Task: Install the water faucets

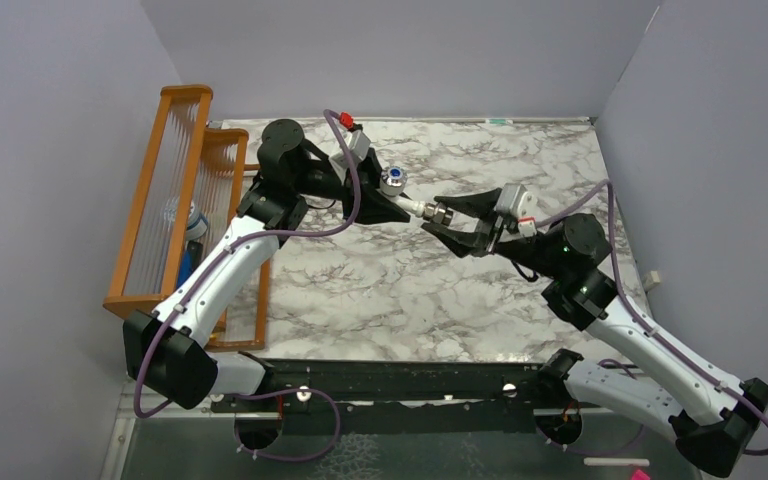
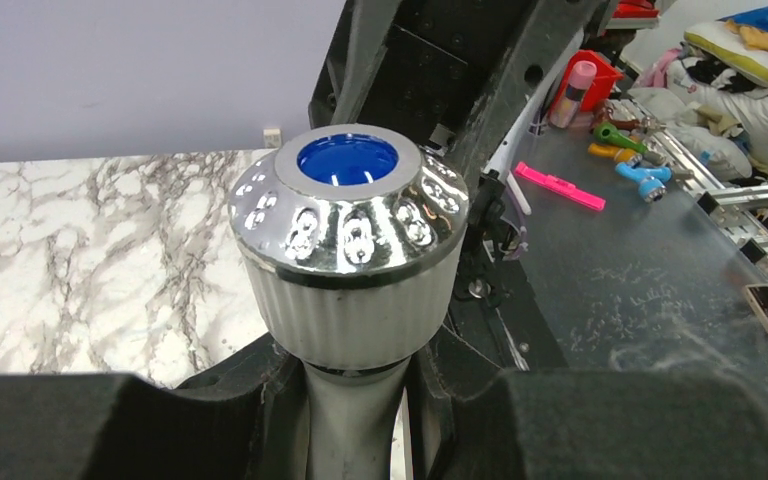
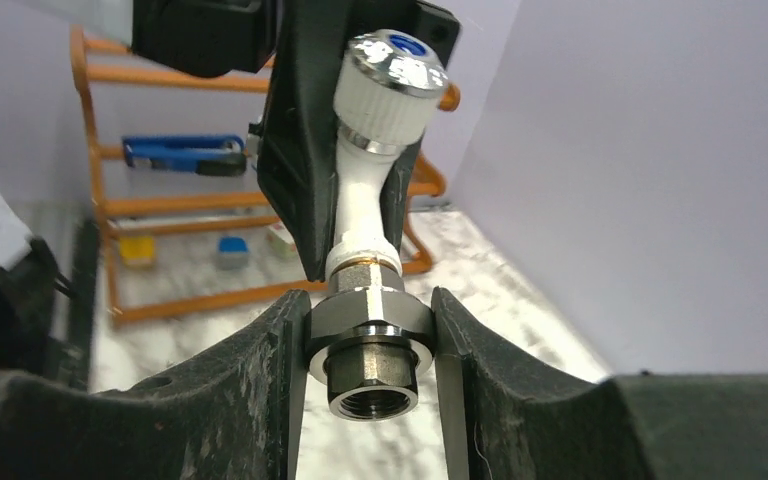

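One of the water faucets is held in mid-air between both arms over the marble table (image 1: 380, 290). It has a white body (image 3: 362, 205), a silvery knob (image 2: 350, 215) with a blue centre, and a metal hex fitting (image 3: 370, 350) on its threaded end. My left gripper (image 2: 350, 425) is shut on the white stem just under the knob. My right gripper (image 3: 370, 335) is shut on the hex fitting, one finger on each flat side. From above, the left gripper (image 1: 398, 208) and right gripper (image 1: 438, 215) meet tip to tip, with the faucet (image 1: 415, 207) between them.
An orange wooden rack (image 1: 175, 200) stands along the table's left edge and holds a blue tool (image 3: 182, 153) and small items. Grey walls close in the left, back and right. Beyond the table, loose tools lie on a dark bench (image 2: 620, 290).
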### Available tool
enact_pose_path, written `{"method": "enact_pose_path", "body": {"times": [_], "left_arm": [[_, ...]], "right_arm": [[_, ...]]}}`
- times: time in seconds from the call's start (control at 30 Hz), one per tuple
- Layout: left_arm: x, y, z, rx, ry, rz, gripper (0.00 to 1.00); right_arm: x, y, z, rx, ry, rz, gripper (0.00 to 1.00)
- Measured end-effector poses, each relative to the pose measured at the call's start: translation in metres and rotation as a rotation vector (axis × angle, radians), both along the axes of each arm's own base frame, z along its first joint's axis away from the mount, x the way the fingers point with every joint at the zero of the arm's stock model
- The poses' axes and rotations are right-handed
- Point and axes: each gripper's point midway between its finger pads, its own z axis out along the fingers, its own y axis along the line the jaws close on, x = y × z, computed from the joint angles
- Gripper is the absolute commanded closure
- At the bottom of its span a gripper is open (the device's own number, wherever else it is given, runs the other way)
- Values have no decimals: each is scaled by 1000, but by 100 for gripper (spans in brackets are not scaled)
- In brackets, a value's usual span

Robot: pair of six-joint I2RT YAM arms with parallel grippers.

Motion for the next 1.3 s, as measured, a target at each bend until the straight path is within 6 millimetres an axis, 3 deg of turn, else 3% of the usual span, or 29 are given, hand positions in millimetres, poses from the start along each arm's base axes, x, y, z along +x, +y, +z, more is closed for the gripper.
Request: {"method": "enact_pose_path", "body": {"times": [0.03,0.2,0.27,0.37,0.47,0.63,0.83,1.07,1.3], "left_arm": [[0,0,0,-1,-1,2,100],[2,0,-1,4,13,10,100],[1,0,-1,8,27,11,100],[1,0,-2,12,40,11,100],[2,1,0,4,12,12,100],[1,1,4,-12,-31,16,100],[2,2,5,-17,-46,21,100],[2,2,5,-18,-49,22,100],[2,2,5,-18,-48,22,100]], "right_arm": [[2,-1,-1,61,135,-7,92],[1,0,-1,172,367,10,84],[1,1,-1,207,435,16,70],[1,2,0,237,486,19,38],[3,1,1,256,505,10,24],[6,-6,6,262,456,-27,21],[2,-16,26,246,272,-50,21],[-10,-17,37,71,-159,-40,19],[-20,-8,19,-128,-561,0,22]]}}
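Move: Between the right fingertips, already gripped, sits the nut on the faucet's outlet. The faucet's knob stands some 7 cm to the left of it, roughly 4 cm farther forward and about 3 cm higher, and the left gripper closes on the faucet body beneath that knob, about 7 cm left of the nut. From the left hand the nut lies some 7 cm to the right and 2 cm back, at about its height. Twisting the gripped nut some 30 degrees, clockwise as seen from the right hand looking left along its fingers, the right hand stays in place, then opens and lets go. It lifts about 3.5 cm while easing a little right, rolls back the other way by some 65 degrees, and moves back and partly down again with fingers wide; the left hand keeps holding the faucet body. ##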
